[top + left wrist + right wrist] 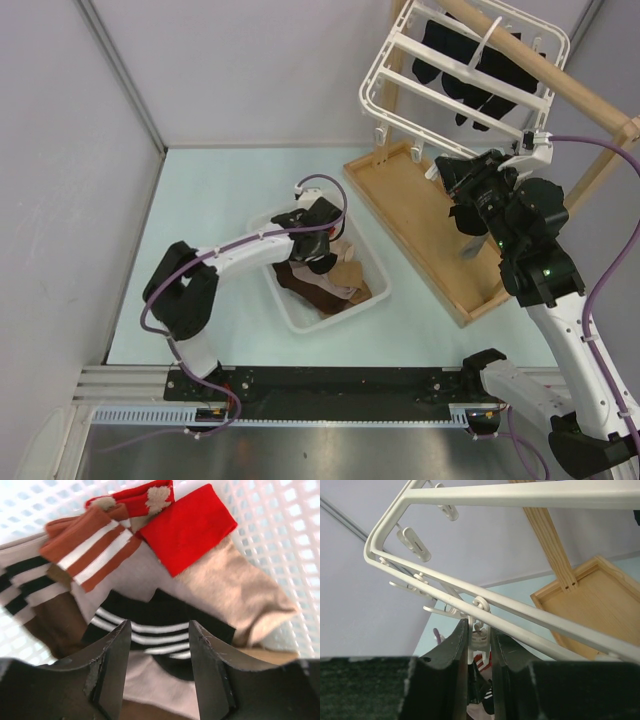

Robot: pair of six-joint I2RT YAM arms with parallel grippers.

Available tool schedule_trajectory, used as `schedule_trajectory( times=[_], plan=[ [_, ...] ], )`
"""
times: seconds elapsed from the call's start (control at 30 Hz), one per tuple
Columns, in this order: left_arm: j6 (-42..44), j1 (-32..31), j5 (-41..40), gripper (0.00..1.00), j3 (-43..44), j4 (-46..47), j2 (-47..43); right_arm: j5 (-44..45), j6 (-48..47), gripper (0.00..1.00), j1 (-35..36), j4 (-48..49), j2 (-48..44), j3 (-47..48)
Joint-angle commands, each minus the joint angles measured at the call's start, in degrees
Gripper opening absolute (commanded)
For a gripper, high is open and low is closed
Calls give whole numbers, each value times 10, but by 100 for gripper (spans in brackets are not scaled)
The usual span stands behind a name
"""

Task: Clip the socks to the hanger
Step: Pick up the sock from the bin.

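Note:
Several socks lie heaped in a white slotted basket [291,314]. My left gripper [322,252] is down among them. In the left wrist view its fingers [114,667] stand apart on either side of a black sock with white stripes [150,614] that lies on a grey one. The left gripper [159,630] is open. The white hanger [398,50] hangs at the back right with black socks [470,62] clipped on. My right gripper [447,176] sits at its near edge. In the right wrist view that gripper [480,626] is shut on a small white clip [481,639] under the hanger frame [520,495].
A red sock [187,527], a brown striped cuff [92,547] and a beige sock [240,590] lie around the black one. A wooden pole [560,85] carries the hanger above a wooden tray [430,235]. Grey walls close in on the left and at the back.

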Motion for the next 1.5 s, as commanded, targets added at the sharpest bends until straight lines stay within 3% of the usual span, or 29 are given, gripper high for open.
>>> schedule_trajectory(
  times=[0.0, 0.1, 0.23, 0.43, 0.57, 0.7, 0.97, 1.2, 1.47],
  plan=[
    [-22, 10, -5, 53, 29, 9, 44, 13, -17, 8, -2, -1, -2, 5],
    [-21, 10, 2, 48, 31, 7, 65, 13, -18, 8, -2, -2, -2, 5],
    [-16, 10, 4, 29, 25, 9, 54, 14, -19, 7, -3, -4, -2, 5],
    [47, 7, -34, 8, 22, 23, -28, 15, -18, 7, -3, -4, -5, 5],
    [128, 0, -39, 7, 0, 76, -97, 13, -18, 7, -3, -2, -5, 5],
    [233, -7, 0, 4, -88, 219, -203, 12, -17, 7, -3, -2, -5, 5],
    [407, -14, 185, 0, -214, 450, -328, 5, -16, 6, -3, 0, -5, 5],
    [424, -17, 350, 1, -230, 609, -323, -7, -15, 6, -3, 9, -3, 5],
    [430, -66, 392, 4, -189, 760, -240, -23, -6, 7, -3, 16, -3, 5]
  ],
)
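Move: The black striped sock lies in the bin right under the left hand, about 4 cm below its open fingers. The red cuff is some 7 cm ahead of the hand and 2 cm to its right, the rust striped cuff 5 cm ahead and 6 cm left, and the tan sock 4 cm back and 6 cm right, all roughly 5 cm below. From the right hand, up at the hanger, the black striped sock lies about 24 cm left, 3 cm ahead and 38 cm down. Lower the left gripper about 4 cm onto the black striped sock, closing the fingers to pinch it as you reach the bottom, and shut them fully on the way up. Lift it some 27 cm out of the bin, then, still rising, swing right and slightly back, tipping the fingers up from pointing down and turning the hand roughly 50 degrees clockwise towards the hanger. ##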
